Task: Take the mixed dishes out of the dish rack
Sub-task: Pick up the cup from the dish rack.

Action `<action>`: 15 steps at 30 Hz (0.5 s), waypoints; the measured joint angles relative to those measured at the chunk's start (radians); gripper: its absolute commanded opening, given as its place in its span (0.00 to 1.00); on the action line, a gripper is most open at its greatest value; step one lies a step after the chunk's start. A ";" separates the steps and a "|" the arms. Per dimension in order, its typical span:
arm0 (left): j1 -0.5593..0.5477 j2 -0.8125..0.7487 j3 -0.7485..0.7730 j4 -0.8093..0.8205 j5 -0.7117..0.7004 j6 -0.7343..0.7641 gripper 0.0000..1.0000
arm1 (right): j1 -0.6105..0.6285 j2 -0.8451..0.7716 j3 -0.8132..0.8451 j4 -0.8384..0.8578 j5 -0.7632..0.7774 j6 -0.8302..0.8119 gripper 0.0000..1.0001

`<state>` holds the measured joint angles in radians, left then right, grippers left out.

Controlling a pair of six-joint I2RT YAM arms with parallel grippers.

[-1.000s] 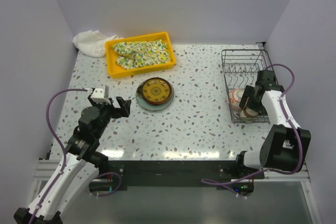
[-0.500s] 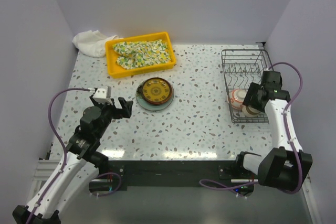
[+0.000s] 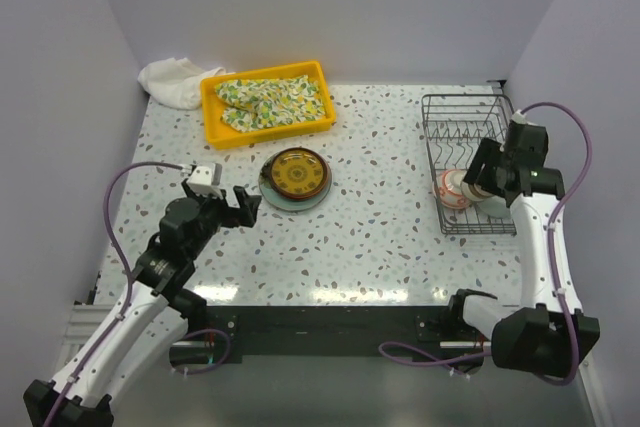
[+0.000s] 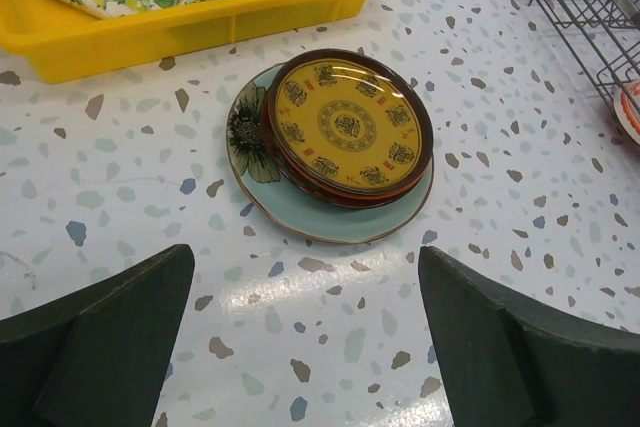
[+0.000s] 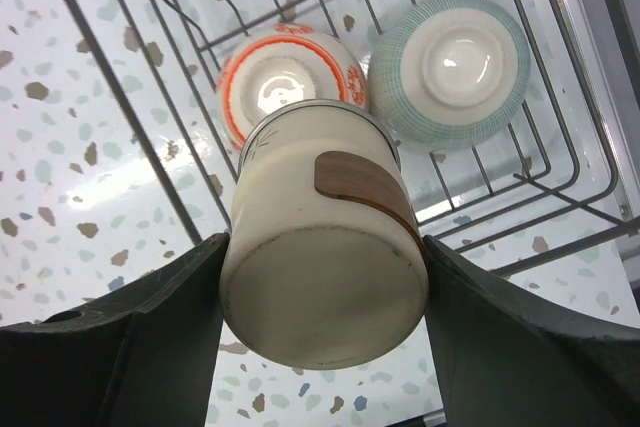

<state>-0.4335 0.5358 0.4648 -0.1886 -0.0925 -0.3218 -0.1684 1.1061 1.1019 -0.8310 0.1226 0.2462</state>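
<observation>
My right gripper [image 5: 325, 317] is shut on the small tan cup [image 5: 320, 257], a cream cup with a brown patch, held bottom toward the camera above the dish rack [image 5: 130, 117]. Below it in the rack lie a red-patterned white bowl [image 5: 280, 82] and a celadon bowl [image 5: 450, 62], both upside down. In the top view the right gripper [image 3: 487, 179] hangs over the rack's [image 3: 430, 137] near right part. My left gripper [image 4: 305, 337] stands open and empty just short of a stack: the brown-yellow plate [image 4: 348, 125] on a dark red bowl, on the pale green-blue plate [image 4: 330, 222].
A yellow tray [image 3: 215, 122] with a floral cloth [image 3: 270, 99] sits at the back left, a white rag [image 3: 170, 82] beside it. The rack stands close to the right wall. Speckled table [image 3: 380, 227] lies between the stack and the rack.
The right gripper closed on the cup and lifted it up out of the rack, moving toward the back right. The left gripper crept slightly toward the plate stack.
</observation>
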 measured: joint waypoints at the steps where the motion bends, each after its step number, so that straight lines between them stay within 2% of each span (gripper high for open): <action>1: 0.000 0.011 0.000 0.008 0.012 0.000 0.99 | 0.006 -0.001 0.013 0.000 -0.006 0.001 0.19; 6: 0.000 0.094 0.021 0.043 0.073 -0.010 0.99 | 0.037 -0.008 0.066 0.011 -0.041 0.006 0.20; 10: 0.000 0.185 0.067 0.077 0.127 -0.035 0.98 | 0.081 -0.026 0.071 0.069 -0.149 0.017 0.20; 15: -0.001 0.293 0.139 0.145 0.203 -0.090 0.98 | 0.139 -0.073 0.008 0.232 -0.332 0.076 0.21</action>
<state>-0.4347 0.8288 0.6041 -0.0433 0.1101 -0.4114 -0.0296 1.0332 1.1095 -0.5995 -0.2089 0.3225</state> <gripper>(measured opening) 0.986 0.721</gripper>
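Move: The cup is already in the right hand. The plate stack it heads towards lies about 52 cm to that hand's left, 15 cm ahead and 16 cm below. The red bowl is roughly 6 cm ahead, 2 cm left and 14 cm below; the green bowl some 5 cm ahead, 10 cm right and equally low. From the left hand the cup is about 64 cm right, 3 cm ahead, near level; the stack 11 cm right, 20 cm ahead, 16 cm below. Right hand sweeps the held cup 10 cm left and up, tipping level, as open left comes 6 right. ##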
